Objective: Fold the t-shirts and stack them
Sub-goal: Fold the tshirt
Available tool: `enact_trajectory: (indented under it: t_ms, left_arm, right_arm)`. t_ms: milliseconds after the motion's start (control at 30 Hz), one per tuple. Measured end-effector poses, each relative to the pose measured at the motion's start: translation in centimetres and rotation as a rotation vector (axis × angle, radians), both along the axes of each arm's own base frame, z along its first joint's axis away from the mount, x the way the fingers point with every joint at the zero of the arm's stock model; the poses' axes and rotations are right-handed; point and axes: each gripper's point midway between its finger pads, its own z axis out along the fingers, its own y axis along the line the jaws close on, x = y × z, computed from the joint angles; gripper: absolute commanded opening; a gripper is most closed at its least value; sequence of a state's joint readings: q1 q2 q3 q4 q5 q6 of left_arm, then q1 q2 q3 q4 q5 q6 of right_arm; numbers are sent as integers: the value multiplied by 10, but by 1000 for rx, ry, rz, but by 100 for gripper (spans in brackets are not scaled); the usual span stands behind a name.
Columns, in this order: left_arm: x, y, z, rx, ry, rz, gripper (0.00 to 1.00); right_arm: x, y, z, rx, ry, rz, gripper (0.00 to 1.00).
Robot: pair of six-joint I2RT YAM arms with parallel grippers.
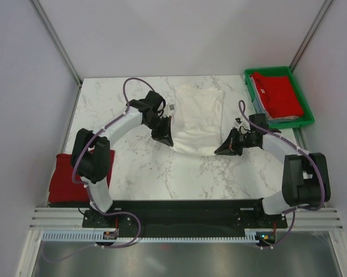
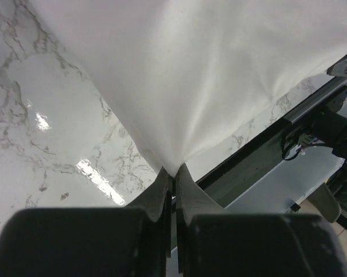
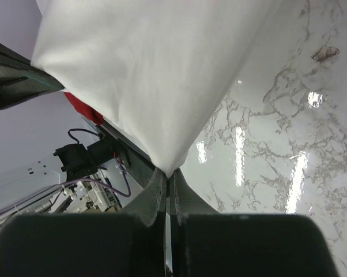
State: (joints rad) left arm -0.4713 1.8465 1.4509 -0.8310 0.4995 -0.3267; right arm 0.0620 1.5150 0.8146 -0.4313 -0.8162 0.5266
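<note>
A white t-shirt [image 1: 198, 118] lies lengthwise in the middle of the marble table, its near hem lifted off the surface. My left gripper [image 1: 164, 138] is shut on the hem's near left corner; in the left wrist view the white t-shirt [image 2: 208, 75] fans out from the left gripper [image 2: 174, 172]. My right gripper [image 1: 224, 149] is shut on the near right corner, and the white t-shirt [image 3: 156, 75] rises from the right gripper [image 3: 169, 173] in its wrist view. A folded red t-shirt [image 1: 278, 92] rests in the green tray [image 1: 305, 111].
More red cloth [image 1: 65, 178] lies at the table's near left edge, partly behind the left arm. The green tray stands at the back right corner with pale cloth under the red one. Metal frame posts rise at both back corners.
</note>
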Motion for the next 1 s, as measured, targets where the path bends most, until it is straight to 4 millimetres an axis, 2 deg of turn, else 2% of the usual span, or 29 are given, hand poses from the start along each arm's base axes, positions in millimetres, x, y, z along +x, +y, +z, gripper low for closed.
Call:
enact_trajectory:
  t_ms: [167, 367, 567, 833, 1000]
  left_arm:
    - [-12, -4, 10, 7, -43, -38, 2]
    - [1, 3, 14, 44, -97, -36, 2]
    - [54, -10, 28, 44, -200, -33, 2]
    - [133, -19, 26, 44, -303, -14, 2]
    - [182, -25, 38, 11, -401, 5, 3]
  right_arm:
    - [-2, -7, 23, 3, -75, -20, 0]
    - [15, -12, 41, 0, -133, -27, 0]
    - [63, -16, 55, -5, -198, -38, 0]
    - [141, -33, 54, -13, -265, -80, 0]
    - [192, -38, 53, -16, -330, -85, 0]
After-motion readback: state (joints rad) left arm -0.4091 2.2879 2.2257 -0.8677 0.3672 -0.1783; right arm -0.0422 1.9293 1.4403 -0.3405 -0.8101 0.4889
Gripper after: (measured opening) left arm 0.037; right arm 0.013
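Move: Ahead of the two pinched hem corners lies the rest of the white t-shirt. Its far left corner is about 32 cm ahead of the left hand, 1 cm to the right and 9 cm below; its far right corner is some 34 cm ahead of the right hand, 3 cm right, 8 cm below. The green box stands roughly 28 cm ahead and 24 cm right of the right hand, while the folded red t-shirt lies about 33 cm left of the left hand and 10 cm back. Keeping their pinch on the raised hem, both hands ease up with barely any backward drift, then sweep forward together over the t-shirt's body towards its far end, about 18 cm, the right gaining some 5 cm in height and the left about 4. The closed fingertips swing forward and up by some 20 degrees on the way. ##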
